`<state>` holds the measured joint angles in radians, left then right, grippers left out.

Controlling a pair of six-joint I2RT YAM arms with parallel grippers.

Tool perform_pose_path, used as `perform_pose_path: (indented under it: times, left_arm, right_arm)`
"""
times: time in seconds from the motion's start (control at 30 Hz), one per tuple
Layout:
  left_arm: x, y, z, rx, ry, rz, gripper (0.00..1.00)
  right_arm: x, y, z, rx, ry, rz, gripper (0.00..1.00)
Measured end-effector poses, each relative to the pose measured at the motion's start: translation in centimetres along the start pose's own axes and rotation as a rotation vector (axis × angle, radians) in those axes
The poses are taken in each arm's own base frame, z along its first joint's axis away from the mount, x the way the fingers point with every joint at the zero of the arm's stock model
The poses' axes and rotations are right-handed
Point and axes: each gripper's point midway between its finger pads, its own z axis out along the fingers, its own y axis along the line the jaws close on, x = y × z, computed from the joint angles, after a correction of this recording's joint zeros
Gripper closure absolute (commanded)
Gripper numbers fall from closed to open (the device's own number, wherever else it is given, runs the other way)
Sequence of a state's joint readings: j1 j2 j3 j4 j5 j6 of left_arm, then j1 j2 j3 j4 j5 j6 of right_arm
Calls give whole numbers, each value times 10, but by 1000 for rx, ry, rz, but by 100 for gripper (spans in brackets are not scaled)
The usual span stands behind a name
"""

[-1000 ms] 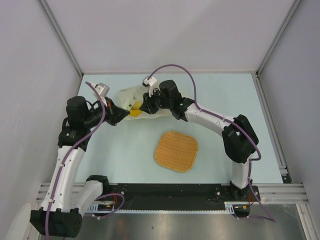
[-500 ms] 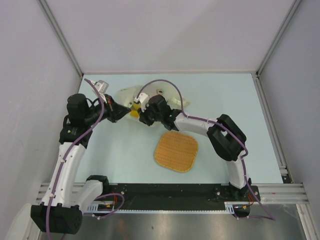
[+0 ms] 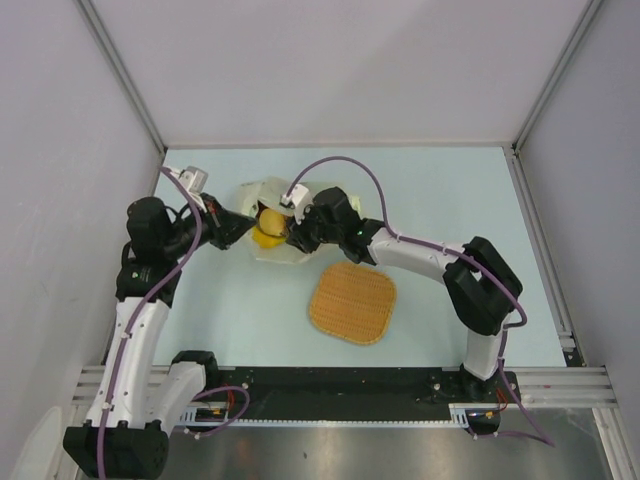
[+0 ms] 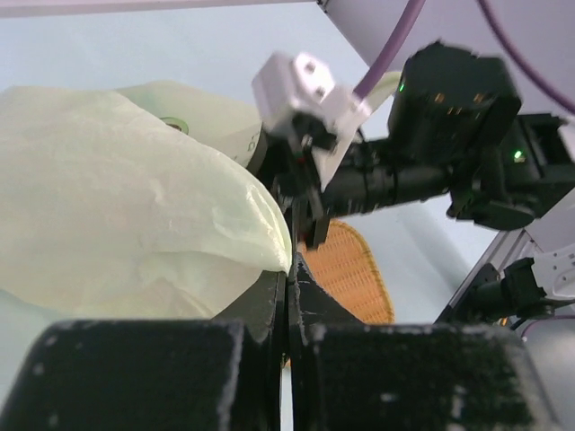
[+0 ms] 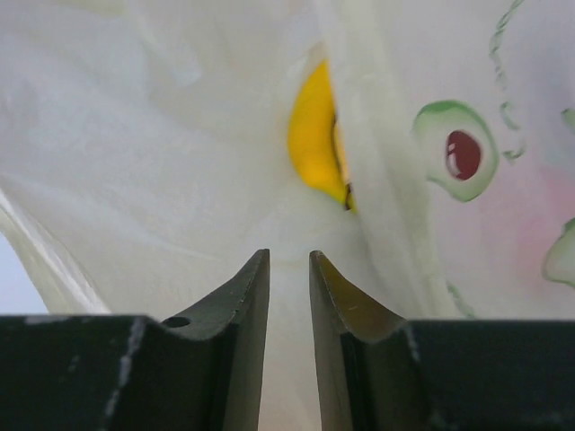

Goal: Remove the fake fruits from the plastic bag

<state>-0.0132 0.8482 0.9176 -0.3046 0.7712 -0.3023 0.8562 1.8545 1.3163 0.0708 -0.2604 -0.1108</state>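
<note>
The pale yellow-green plastic bag [image 3: 278,252] lies crumpled at the back left of the table. Two yellow fake fruits show in its mouth; in the right wrist view one yellow fruit [image 5: 314,135] peeks between folds of the plastic bag [image 5: 135,153]. My left gripper [image 3: 247,229] is shut on the bag's left edge. In the left wrist view its closed left gripper [image 4: 289,267] meets the bag's [image 4: 117,215] rim. My right gripper [image 3: 289,236] hovers at the bag mouth. The right gripper [image 5: 289,257] is narrowly open, with only bag film behind the gap.
An orange woven mat [image 3: 352,302] lies flat in front of the bag, right of centre; the mat [image 4: 355,278] also shows past my left fingers. The enclosure's grey walls stand close on the left, back and right.
My right gripper has pulled back a little from the left gripper and its jaws have parted slightly. The bag has spread toward the front and more of the yellow fruits shows.
</note>
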Motion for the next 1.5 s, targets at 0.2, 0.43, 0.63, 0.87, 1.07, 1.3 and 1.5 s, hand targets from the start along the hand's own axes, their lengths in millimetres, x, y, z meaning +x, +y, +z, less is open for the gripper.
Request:
perform_pose_path:
  times: [0.2,0.43,0.63,0.87,1.07,1.3,1.5]
  left_arm:
    - [12,7,-1,-20,36,20,100]
    - [23,17,-1,-51,85,36,100]
    - [22,18,0,-53,82,40,100]
    - [16,21,-2,-52,57,30,99]
    - [14,21,1,-38,45,8,100]
    - [15,26,8,-29,56,-36,100]
    - [19,30,12,-31,75,-56,100]
  right_arm:
    - [-13,-18,2,47,-44,-12,72]
    - [4,-89,13,293,-21,-83,73]
    - [-11,-159,-11,527,-56,-135,33]
    - [-25,-114,8,442,-95,-111,23]
    - [-18,-85,21,386,-87,-33,7]
    - [-2,-106,30,497,-55,89,0]
    - [15,-133,43,573,-22,236,0]
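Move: The red fruit in the bag, hidden under the right gripper at first, lies roughly 14 cm ahead of that hand's fingers, about 2 cm to the right and 10 cm lower. The yellow fruit is some 11 cm ahead, 6 cm left and 9 cm below; the empty basket's middle is about 4 cm back, 15 cm right and 14 cm down. From the left hand, which already pinches the bag's rim, the red fruit lies around 18 cm ahead, 10 cm right and 26 cm below. The right hand, empty and a quarter open, drives forward some 14 cm deeper into the bag, swinging right as it goes, then eases back left about 5 cm and pushes forward and down again towards the red fruit, its fingers spreading fully and its wrist turning some 35 degrees clockwise so they point more forward than left. The left hand keeps its pinch on the bag's rim and holds it up, sinking about 3 cm and drifting slightly forward. ##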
